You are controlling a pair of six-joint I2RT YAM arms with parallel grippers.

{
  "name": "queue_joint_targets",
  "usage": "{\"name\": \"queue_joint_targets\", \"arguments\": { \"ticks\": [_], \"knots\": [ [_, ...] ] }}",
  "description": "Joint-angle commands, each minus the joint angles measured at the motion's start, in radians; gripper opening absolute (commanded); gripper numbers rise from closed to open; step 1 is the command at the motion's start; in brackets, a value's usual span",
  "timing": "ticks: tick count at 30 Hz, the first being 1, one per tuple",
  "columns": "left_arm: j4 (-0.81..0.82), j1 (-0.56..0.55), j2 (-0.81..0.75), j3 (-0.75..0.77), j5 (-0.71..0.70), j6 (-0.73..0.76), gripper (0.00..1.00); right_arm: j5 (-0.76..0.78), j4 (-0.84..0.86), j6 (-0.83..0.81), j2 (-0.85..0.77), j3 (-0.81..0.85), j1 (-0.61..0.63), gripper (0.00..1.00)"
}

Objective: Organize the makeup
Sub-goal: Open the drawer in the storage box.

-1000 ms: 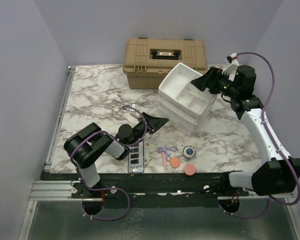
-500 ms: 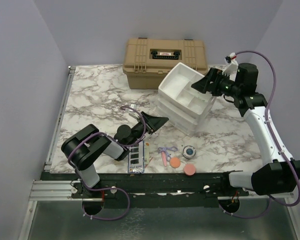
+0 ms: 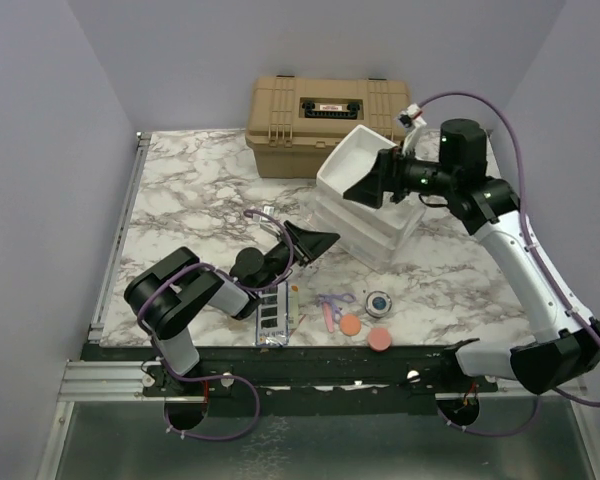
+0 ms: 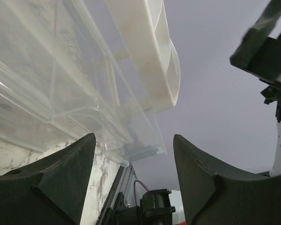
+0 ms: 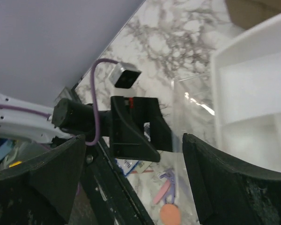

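Observation:
The makeup lies near the table's front edge: a flat dark palette [image 3: 271,315], a pink tube [image 3: 328,318], a purple curler [image 3: 336,299], an orange disc [image 3: 350,325], a pink disc [image 3: 380,339] and a small dark jar [image 3: 379,301]. My left gripper [image 3: 323,241] is open and holds nothing, its tips close to the lower left side of the white tiered organizer [image 3: 352,228]. In the left wrist view the left gripper [image 4: 133,178] looks up at the organizer's trays [image 4: 84,84]. My right gripper [image 3: 368,188] hangs open and empty over the top tray. The right gripper [image 5: 138,183] frames the curler [image 5: 168,180] and orange disc [image 5: 171,213].
A tan hard case [image 3: 325,120] stands shut at the back, just behind the organizer. Grey walls close in the left, back and right. A metal rail [image 3: 120,230] borders the table's left edge. The left gripper [image 5: 136,126] shows near the middle of the right wrist view.
My right gripper has swung left from the organizer's right edge to above its top tray. The left gripper's jaws have opened wider while that arm stayed in place.

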Motion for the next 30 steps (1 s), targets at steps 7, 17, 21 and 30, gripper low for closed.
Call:
{"name": "queue_joint_targets", "arguments": {
  "ticks": [7,17,21,30],
  "knots": [
    [0.288,-0.005,-0.060,-0.117,0.100,0.070,0.65,0.245,-0.117,-0.035,0.117,-0.012,0.199,0.89],
    [-0.164,-0.006,-0.325,-0.164,0.106,0.276,0.65,0.358,-0.160,-0.062,0.222,0.018,0.300,0.88],
    [-0.582,-0.006,-0.502,-0.093,0.072,0.457,0.66,0.374,-0.161,-0.059,0.234,0.015,0.324,0.88],
    [-1.060,-0.006,-0.806,-0.097,-0.113,0.612,0.72,0.342,-0.120,-0.054,0.207,-0.001,0.334,0.88]
  ]
}}
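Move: The partly open clear drawer has its middle some 16 cm below my right hand, about 3 cm back and level with it sideways. The white storage box's middle lies roughly 4 cm ahead and 4 cm right, some 17 cm down. My left gripper stands about 5 cm back, 4 cm left and 15 cm below my right hand; from that left hand, the drawer is about 2 cm ahead and 5 cm right, at nearly its height. I swing my right hand left off the top of the storage box, then bring it down about 13 cm to the protruding drawer's front panel, dipping the open fingertips some 25 degrees and easing to a stop there. My left hand clears out, open: back about 5 cm with a short dip, then up and left while it turns. ##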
